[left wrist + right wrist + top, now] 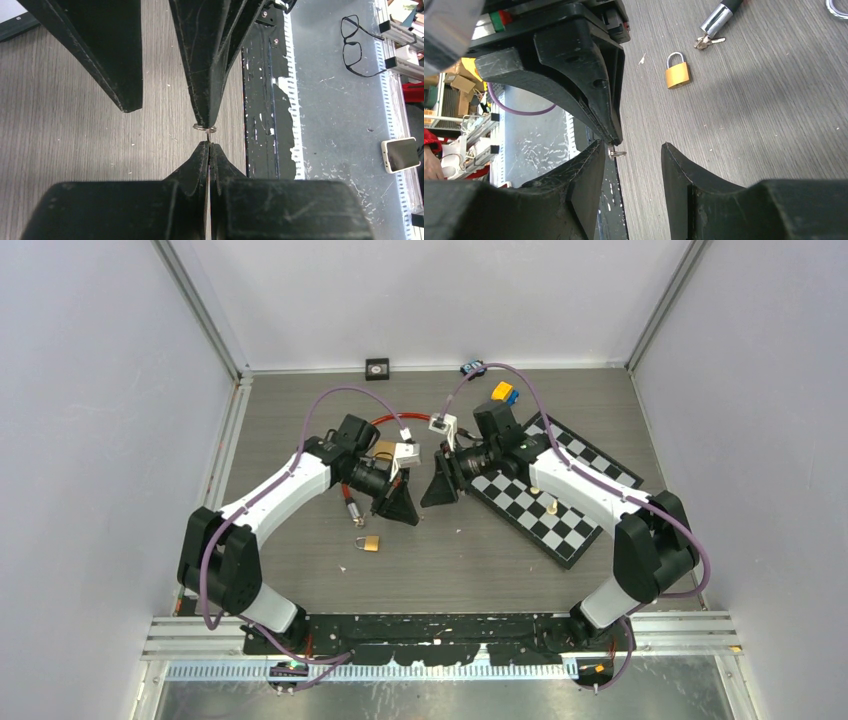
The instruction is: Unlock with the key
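My left gripper (pixel 208 145) is shut on a small key (pixel 208 136), held above the table. Only the key's end and its wire ring (pixel 205 129) stick out past the fingertips. My right gripper (pixel 633 145) faces it tip to tip and stands open. The key ring (pixel 617 153) hangs just inside the right gripper's left finger (pixel 589 170), close to or touching it. A brass padlock (pixel 370 542) lies flat on the table below and in front of both grippers (pixel 408 512) (pixel 432 495), its shackle shut, also visible as the padlock (pixel 677 72).
A cable lock with keys (pixel 350 505) lies left of the grippers. A second brass padlock (pixel 383 450) sits behind the left wrist. A checkerboard (pixel 560 495) with two small pawns lies under the right arm. A blue-yellow block (pixel 503 392) is at the back.
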You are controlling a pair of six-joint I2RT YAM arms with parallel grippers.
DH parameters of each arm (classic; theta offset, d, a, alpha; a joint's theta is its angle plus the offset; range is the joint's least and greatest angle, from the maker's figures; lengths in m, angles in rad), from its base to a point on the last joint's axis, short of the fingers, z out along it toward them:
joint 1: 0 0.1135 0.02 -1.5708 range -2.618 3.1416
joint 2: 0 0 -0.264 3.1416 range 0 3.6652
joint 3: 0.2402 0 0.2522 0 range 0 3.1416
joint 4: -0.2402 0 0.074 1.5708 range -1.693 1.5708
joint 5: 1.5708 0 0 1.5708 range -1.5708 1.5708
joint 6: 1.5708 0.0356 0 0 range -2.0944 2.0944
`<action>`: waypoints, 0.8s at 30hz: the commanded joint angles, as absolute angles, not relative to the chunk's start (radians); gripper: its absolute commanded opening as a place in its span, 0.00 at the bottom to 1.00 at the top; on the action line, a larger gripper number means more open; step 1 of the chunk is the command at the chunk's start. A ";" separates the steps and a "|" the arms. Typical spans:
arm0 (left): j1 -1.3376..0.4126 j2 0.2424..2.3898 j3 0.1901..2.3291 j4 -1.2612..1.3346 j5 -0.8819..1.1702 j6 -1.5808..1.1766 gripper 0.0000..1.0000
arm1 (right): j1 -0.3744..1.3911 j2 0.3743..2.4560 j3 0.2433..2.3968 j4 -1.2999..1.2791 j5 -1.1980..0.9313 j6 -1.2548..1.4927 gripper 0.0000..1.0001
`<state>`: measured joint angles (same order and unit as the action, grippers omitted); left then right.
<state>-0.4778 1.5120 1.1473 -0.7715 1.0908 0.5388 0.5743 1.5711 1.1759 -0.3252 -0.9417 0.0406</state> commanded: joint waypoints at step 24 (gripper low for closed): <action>-0.485 1.499 1.151 -0.785 1.073 0.567 0.00 | 0.649 1.608 1.204 -0.399 -0.965 -0.066 0.30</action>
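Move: The key's ring sticks out past my left fingertips, about 2 cm to the right of my left hand point and 1 cm below it. From my right hand the ring is some 3 cm back, 2 cm left and 2 cm lower. On the table about 14 cm below my right hand, the small padlock lies roughly 15 cm left and 3 cm back; the red cable lock's key end is 17 cm left and 2 cm ahead. My left hand holds still, its fingers still shut on the key. I draw my half-open right hand back about 3 cm and a little left, then sink it some 2 cm as well, turning slightly counter-clockwise. The fingertips come around the key's ring and narrow to roughly a third open, without clamping it yet. ##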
